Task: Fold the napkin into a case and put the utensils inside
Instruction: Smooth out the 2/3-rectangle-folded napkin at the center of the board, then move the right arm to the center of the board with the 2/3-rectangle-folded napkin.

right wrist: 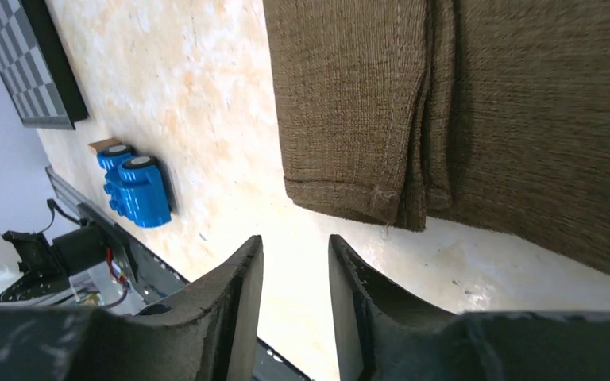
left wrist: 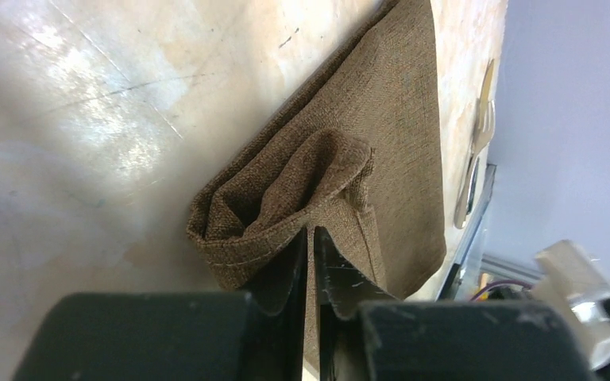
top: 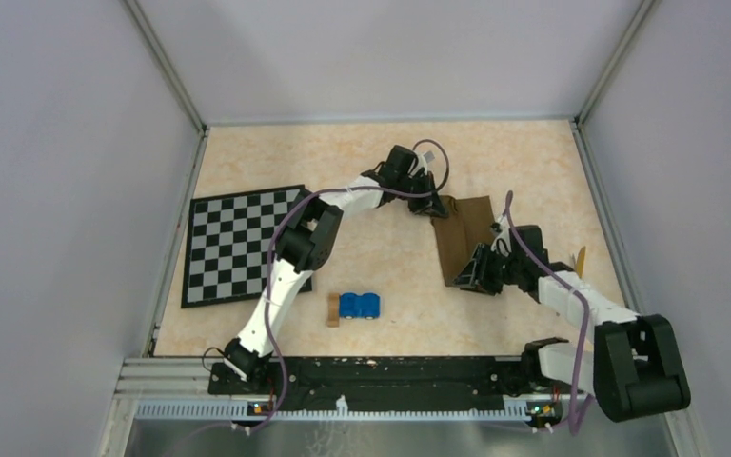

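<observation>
The dark brown napkin (top: 466, 238) lies only partly folded, its left side turned over and the rest still flat, right of the table's middle. My left gripper (top: 433, 205) is at its far end, shut on a raised fold of cloth (left wrist: 326, 171) that bunches up between the fingers (left wrist: 311, 230). My right gripper (top: 481, 271) hovers at the napkin's near end, open with only bare table between its fingers (right wrist: 295, 242). The layered hem of the napkin (right wrist: 365, 190) is just beyond them. The utensils (left wrist: 476, 151), a fork and a spoon, lie on the table beyond the napkin's right side (top: 581, 259).
A black-and-white checkered mat (top: 238, 243) lies at the left. A blue block (top: 359, 305) with a small tan wooden block (top: 333, 309) beside it sits near the front middle. Grey walls enclose the table on three sides.
</observation>
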Motion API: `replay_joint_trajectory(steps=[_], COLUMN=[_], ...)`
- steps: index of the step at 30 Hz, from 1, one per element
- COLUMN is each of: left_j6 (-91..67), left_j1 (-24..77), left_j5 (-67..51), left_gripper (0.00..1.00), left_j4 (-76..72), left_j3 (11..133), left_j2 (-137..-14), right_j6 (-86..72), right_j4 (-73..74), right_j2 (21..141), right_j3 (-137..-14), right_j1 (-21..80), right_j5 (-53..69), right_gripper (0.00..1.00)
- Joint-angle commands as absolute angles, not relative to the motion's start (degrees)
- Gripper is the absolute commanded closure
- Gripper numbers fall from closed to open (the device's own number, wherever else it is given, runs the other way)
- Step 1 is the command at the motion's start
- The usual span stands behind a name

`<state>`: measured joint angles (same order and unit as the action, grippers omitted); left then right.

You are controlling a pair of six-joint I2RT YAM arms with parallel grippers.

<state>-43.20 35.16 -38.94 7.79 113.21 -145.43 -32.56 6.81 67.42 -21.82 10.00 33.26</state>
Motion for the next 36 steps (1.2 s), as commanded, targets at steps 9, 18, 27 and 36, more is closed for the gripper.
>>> replay_joint_trajectory(steps=[9,18,27,36], left_j6=[-35.98,-32.21,-27.31,-32.67], left_j1=[33.75,30.78,31.99,51.80], left_j5=[-43.88,-42.15,-32.68,-0.25], left_gripper=[0.48,0.47,0.33,0.16], left_j4=[15.51,17.16,21.96,21.29], left_j3=[114.05,96.84,80.93,79.17], left_j2=[-132.45,-115.77,-101.84,-105.22], right_j6=[-26.50,-28.98,-33.91,-30.01], right_j4=[10.36,-2.59,-1.01,16.03], right_j2=[83.70,94.79,92.93,71.43], right_j3=[-42.14,-41.71,-47.03,-42.88], right_j1=[4.92,15.45,23.28,-0.59], right_j5=[26.78,25.53,25.56,18.87], right_gripper=[0.61,0.71,0.63,0.35])
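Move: The right hand hovers just above the near edge of the folded napkin, whose middle lies about 10 cm straight ahead and 2 cm lower. From this hand the blue toy truck is some 23 cm left and 7 cm back, and the utensils lie about 23 cm to the right, level fore and aft. For the left hand, still closed at the napkin's crumpled far-left corner, the napkin's middle is roughly 8 cm back and 5 cm right, 2 cm below. The right hand hops forward about 9 cm in a low arc, sets its fingers down on the napkin and sweeps left some 10 cm across the cloth, then lifts, opening wider, and swings back right and a little forward. Meanwhile the left fingers let go of the far-left corner and open wide, the hand rising about 15 cm while moving left and back, then carrying on back and sinking again with a slight roll to hover over the napkin's left side. ##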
